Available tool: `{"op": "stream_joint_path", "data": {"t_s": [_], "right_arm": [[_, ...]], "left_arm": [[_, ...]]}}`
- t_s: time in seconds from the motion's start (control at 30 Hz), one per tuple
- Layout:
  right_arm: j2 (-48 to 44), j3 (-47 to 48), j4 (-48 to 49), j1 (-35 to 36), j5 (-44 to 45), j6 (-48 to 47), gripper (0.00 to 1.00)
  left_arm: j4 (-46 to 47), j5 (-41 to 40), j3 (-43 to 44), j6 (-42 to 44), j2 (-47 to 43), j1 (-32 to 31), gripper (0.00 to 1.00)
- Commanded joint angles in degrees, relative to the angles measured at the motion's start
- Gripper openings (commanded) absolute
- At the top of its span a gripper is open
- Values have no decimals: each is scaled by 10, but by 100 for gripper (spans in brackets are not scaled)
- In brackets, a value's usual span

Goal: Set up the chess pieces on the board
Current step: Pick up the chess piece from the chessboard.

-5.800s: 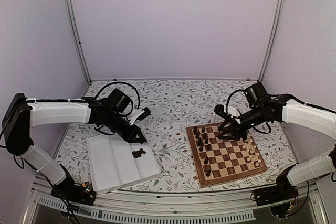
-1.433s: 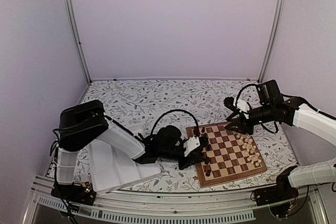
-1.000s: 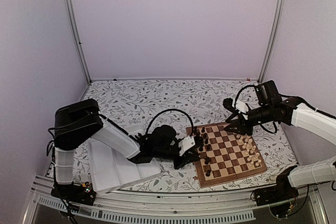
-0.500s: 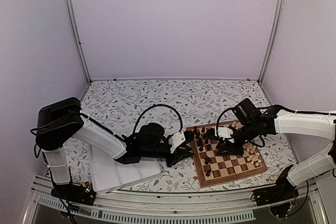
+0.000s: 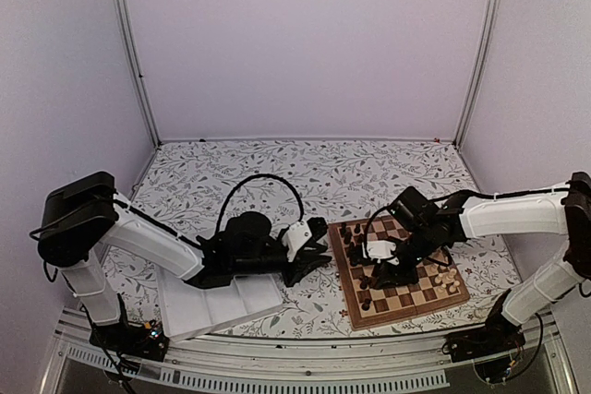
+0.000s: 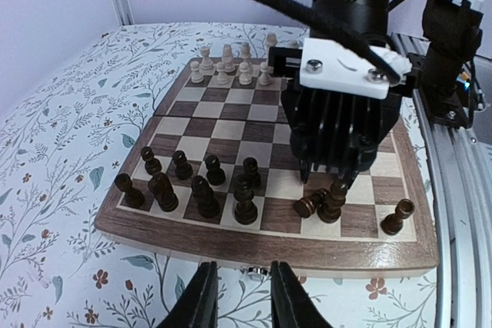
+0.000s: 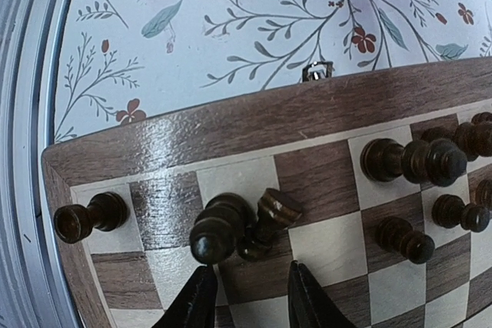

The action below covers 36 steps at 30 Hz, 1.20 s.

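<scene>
The board (image 5: 417,294) lies at the right, with dark chess pieces (image 6: 204,190) standing along its left side and cream ones (image 6: 231,67) along its right side. One dark piece (image 7: 270,219) lies toppled against an upright dark piece (image 7: 219,230). My right gripper (image 7: 250,299) hovers open just above and behind these two, touching neither; it shows over them (image 6: 338,136) in the left wrist view. My left gripper (image 6: 244,305) is open and empty over the cloth, just off the board's left edge (image 5: 321,259).
A lone dark pawn (image 7: 84,219) stands near the board's near-left corner. The white ridged tray (image 5: 212,300) sits at the front left under the left arm. The table's metal front rail (image 6: 461,190) runs close to the board. Flowered cloth (image 5: 305,182) covers the table.
My left gripper has pulled back to the left, off the board. My right gripper has swung from the board's far edge down to the dark pieces at its near-left part.
</scene>
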Motion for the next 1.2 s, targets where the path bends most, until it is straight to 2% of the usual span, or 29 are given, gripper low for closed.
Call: {"op": "stream_joint_path", "data": {"t_s": [0.0,0.27,0.47,0.87,1.17], "right_arm": [[21,27,13,17,5,5,35],[49,40,17,21,10,12,34],[57,42,19,22,21,16,26],[27,34,16,21,36,17,12],[-4,44,-14,0,47,9,10]], "left_arm": [[12,-10,-9,-6,-10,5,27],[16,-14,-15,-9,-9,6,27],[18,-10,-16,-10,-7,6,27],[13,-3,-10,-8,-5,6,27],[5,-2,-8,-7,-9,6,28]]}}
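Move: The tipped chess piece leans on a tall upright piece near the board's left side, about 1 cm ahead of the right hand, 2 cm to its left and a touch below. That upright piece stands some 1 cm back and 2 cm left of the hand, the corner piece about 5 cm back and 2 cm left, and a pawn about 5 cm ahead and 1 cm left. From the left hand the tipped piece is roughly 9 cm right, 2 cm back, 8 cm below. The right hand, already low over the board, slides about 2 cm to its left and nearly 1 cm forward at almost level height, bringing its open fingers around the tipped chess piece, then stops and closes them from roughly a third open until they pinch it. With that grip it starts forward by about another 1 cm, away from the upright piece, easing slightly back to the right and rising about half a centimetre, with hardly any turn of the wrist. ##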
